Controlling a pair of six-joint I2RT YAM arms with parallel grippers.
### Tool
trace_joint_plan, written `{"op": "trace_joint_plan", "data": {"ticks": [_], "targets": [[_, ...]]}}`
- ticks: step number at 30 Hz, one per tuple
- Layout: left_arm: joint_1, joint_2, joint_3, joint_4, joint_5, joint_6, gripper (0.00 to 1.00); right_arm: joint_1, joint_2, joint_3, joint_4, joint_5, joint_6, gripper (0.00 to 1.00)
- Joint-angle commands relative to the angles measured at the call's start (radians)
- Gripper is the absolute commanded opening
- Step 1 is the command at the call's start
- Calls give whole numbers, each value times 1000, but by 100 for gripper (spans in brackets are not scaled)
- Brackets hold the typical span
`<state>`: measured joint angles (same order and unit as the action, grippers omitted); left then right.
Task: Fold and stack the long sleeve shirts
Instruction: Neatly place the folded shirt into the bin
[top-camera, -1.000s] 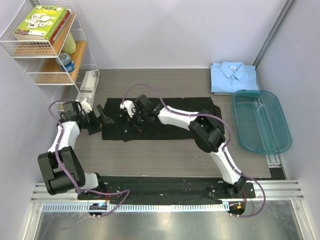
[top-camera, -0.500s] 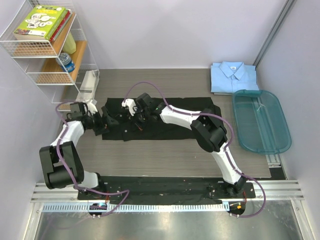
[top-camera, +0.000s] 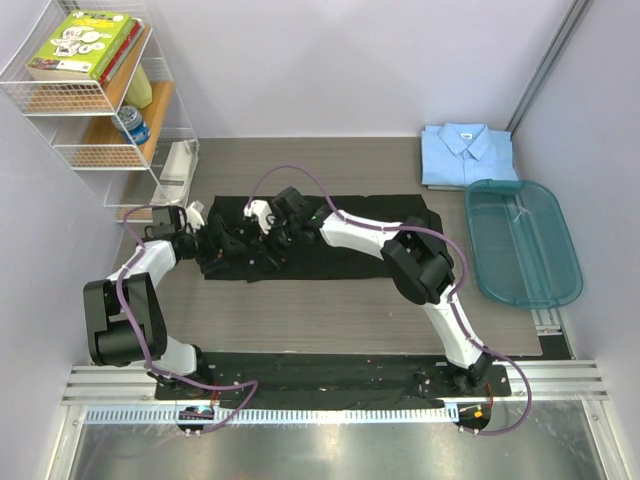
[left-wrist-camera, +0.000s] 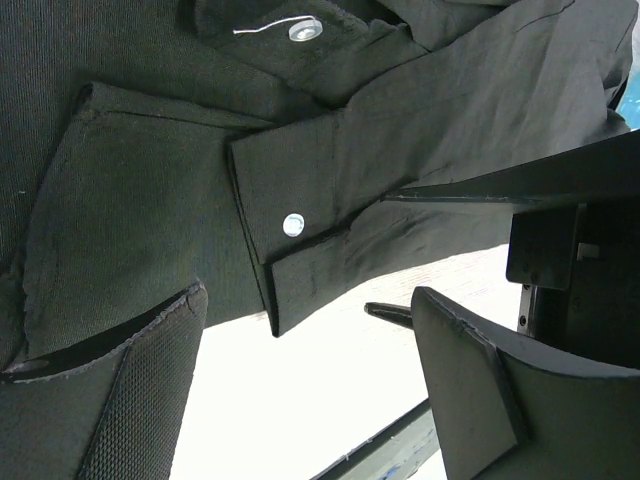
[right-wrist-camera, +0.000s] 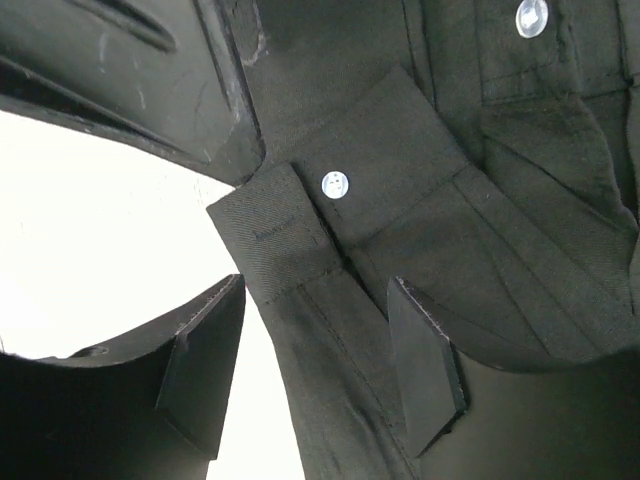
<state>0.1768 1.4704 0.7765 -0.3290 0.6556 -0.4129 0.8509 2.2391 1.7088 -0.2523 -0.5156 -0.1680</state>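
Note:
The black long sleeve shirt (top-camera: 350, 235) lies spread flat across the middle of the table. Its buttoned cuff (left-wrist-camera: 293, 224) (right-wrist-camera: 335, 185) sits at the shirt's left end. My left gripper (top-camera: 214, 246) (left-wrist-camera: 305, 370) is open at that left edge, its fingers spread above the cuff. My right gripper (top-camera: 270, 236) (right-wrist-camera: 315, 360) is open too, with the sleeve lying loose between its fingers (right-wrist-camera: 205, 365). The two grippers nearly touch. The light blue shirt (top-camera: 467, 155) lies folded at the back right.
A teal plastic tub (top-camera: 522, 242) stands at the right, just in front of the blue shirt. A wire shelf (top-camera: 95, 90) with books and a can stands at the back left. A metal rail (top-camera: 330, 410) runs along the near edge.
My right gripper has opened and let go of the black sleeve. My left gripper has moved right, up to the cuff at the shirt's left edge, closing slightly.

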Motion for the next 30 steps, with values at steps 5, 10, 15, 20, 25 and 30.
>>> {"op": "trace_joint_plan", "data": {"ticks": [5,10,15,20,25,30], "targets": [[6,-18,13,33,-11,2,84,40,17,8,-13,63,-96,63],[4,-18,14,24,-19,9,85,45,36,3,-10,104,-110,54],[4,-19,12,19,-30,11,86,47,31,6,-10,114,-116,28],[4,-16,10,18,-25,11,86,46,-13,9,4,106,-102,1],[3,-21,9,19,7,-3,86,31,-64,18,13,66,-82,1],[-19,-21,7,24,24,-21,85,4,-104,34,21,16,-44,1]]}}
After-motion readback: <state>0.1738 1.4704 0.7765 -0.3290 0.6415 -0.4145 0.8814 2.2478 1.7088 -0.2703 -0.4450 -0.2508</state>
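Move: The cuff of the black sleeve that I'm after lies under my right fingers, roughly 1 cm back, 2 cm to the left and 3 cm below. A second cuff button shows about 6 cm ahead and 5 cm left of that hand; the middle of the folded black shirt is some 14 cm to its right and 5 cm ahead, both about 3 cm lower. From my left hand the cuff is about 6 cm right, 2 cm ahead and 5 cm below. With its fingers about two-thirds open and angled down to the left, my right hand sinks nearly 3 cm onto the sleeve cuff, easing about 1 cm back towards my base. At the bottom I shut the fingers and pinch a fold of the cuff beside its button, then start up with the cloth, rising some 1.5 cm. ##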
